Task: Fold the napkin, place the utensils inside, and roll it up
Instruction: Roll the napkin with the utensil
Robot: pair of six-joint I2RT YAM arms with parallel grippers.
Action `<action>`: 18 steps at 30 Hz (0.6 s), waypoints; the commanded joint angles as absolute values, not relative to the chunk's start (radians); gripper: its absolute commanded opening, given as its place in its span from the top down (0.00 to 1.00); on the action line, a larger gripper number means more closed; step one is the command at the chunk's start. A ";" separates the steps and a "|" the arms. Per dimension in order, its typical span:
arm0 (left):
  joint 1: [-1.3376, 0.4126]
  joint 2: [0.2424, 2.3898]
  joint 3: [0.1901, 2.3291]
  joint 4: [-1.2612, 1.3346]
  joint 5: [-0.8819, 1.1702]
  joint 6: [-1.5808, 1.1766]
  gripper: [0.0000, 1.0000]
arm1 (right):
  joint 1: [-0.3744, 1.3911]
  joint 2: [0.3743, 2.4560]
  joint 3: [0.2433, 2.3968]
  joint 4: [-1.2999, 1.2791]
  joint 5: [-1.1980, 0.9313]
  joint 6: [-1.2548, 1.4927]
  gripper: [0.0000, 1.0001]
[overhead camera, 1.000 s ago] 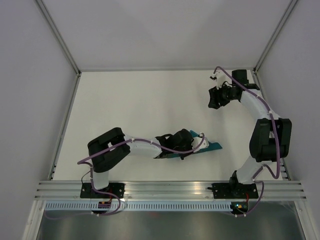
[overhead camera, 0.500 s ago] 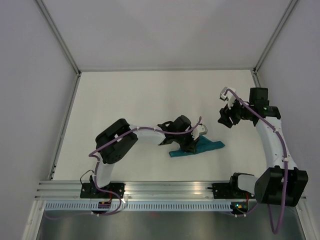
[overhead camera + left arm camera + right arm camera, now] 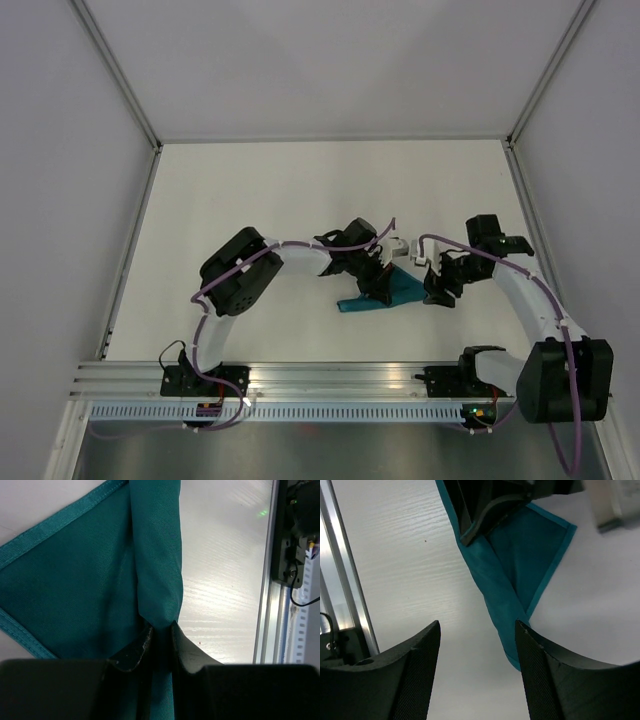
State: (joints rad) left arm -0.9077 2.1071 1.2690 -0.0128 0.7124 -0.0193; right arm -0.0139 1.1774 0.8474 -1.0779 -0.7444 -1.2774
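The teal napkin (image 3: 398, 293) lies rolled into a narrow bundle on the white table, with a flat hemmed flap (image 3: 70, 580) spreading beside the roll (image 3: 156, 555). My left gripper (image 3: 377, 281) is shut on the roll, which passes pinched between its dark fingers (image 3: 162, 630). My right gripper (image 3: 438, 290) hangs open just right of the napkin's end (image 3: 512, 645), fingers wide apart (image 3: 477, 630) and touching nothing. In the right wrist view the left gripper's fingers (image 3: 487, 510) sit on the cloth (image 3: 530, 555). No utensils are seen in any view.
An aluminium rail (image 3: 340, 378) runs along the near edge, close to the napkin (image 3: 272, 580) (image 3: 340, 580). Grey walls enclose the table on three sides. Purple cables loop over both arms.
The right arm swung from the far right corner down to the napkin's right end, its jaws widening slightly. The left gripper held the napkin in place, still shut on it.
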 commanded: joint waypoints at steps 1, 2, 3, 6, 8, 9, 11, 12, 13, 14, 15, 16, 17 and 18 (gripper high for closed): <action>-0.890 2.226 1.215 -0.291 0.666 -0.032 0.98 | 0.112 1.091 0.724 -0.792 -0.689 -1.158 0.33; -0.888 2.229 1.223 -0.294 0.670 -0.032 0.98 | 0.145 1.077 0.695 -0.681 -0.626 -1.119 0.33; -0.885 2.233 1.224 -0.304 0.673 -0.031 0.98 | 0.199 1.066 0.654 -0.636 -0.603 -1.073 0.32; -0.876 2.250 1.236 -0.316 0.686 -0.032 0.98 | 0.268 1.077 0.618 -0.523 -0.546 -1.023 0.33; -0.873 2.264 1.243 -0.319 0.687 -0.037 0.98 | 0.291 1.110 0.614 -0.476 -0.529 -1.014 0.33; -0.871 2.266 1.246 -0.322 0.693 -0.037 0.98 | 0.310 1.120 0.606 -0.463 -0.528 -1.006 0.33; -0.868 2.269 1.244 -0.322 0.693 -0.037 0.98 | 0.331 1.141 0.600 -0.428 -0.519 -0.990 0.33; -0.867 2.270 1.244 -0.324 0.696 -0.037 0.98 | 0.359 1.144 0.582 -0.408 -0.491 -0.982 0.33; -0.867 2.270 1.244 -0.324 0.699 -0.037 0.98 | 0.374 1.147 0.569 -0.388 -0.474 -0.965 0.34; -0.865 2.273 1.246 -0.324 0.703 -0.038 0.98 | 0.389 1.149 0.558 -0.353 -0.462 -0.962 0.34; -0.864 2.275 1.246 -0.324 0.704 -0.040 0.98 | 0.415 1.150 0.549 -0.347 -0.456 -0.959 0.34; -0.862 2.278 1.249 -0.325 0.706 -0.041 0.98 | 0.426 1.157 0.551 -0.345 -0.453 -0.953 0.34; -0.861 2.281 1.252 -0.325 0.709 -0.043 0.98 | 0.437 1.158 0.551 -0.347 -0.453 -0.943 0.35; -0.858 2.284 1.253 -0.328 0.709 -0.046 0.98 | 0.454 1.158 0.548 -0.342 -0.446 -0.939 0.35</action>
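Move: About 8 cm to the right hand's left, 1 cm farther out and 9 cm below it lies the right half of the rolled napkin. The left hand's pinch point on the roll is about 14 cm left of the right hand, level fore and aft, 9 cm below; the loose flap's middle is some 9 cm left, 6 cm out and 10 cm below. From the left hand, that right half lies 6 cm right, 1 cm out and about level. Swinging in towards the left gripper, the right hand travels about 6 cm left and 6 cm down to the roll's right half, easing some 2 cm forward overall, tilting about 15 degrees, fingers still open astride the roll just above it. Meanwhile the left hand keeps its pinch on the roll, creeping about 1 cm left and rolling some 10 degrees, its top forward. ##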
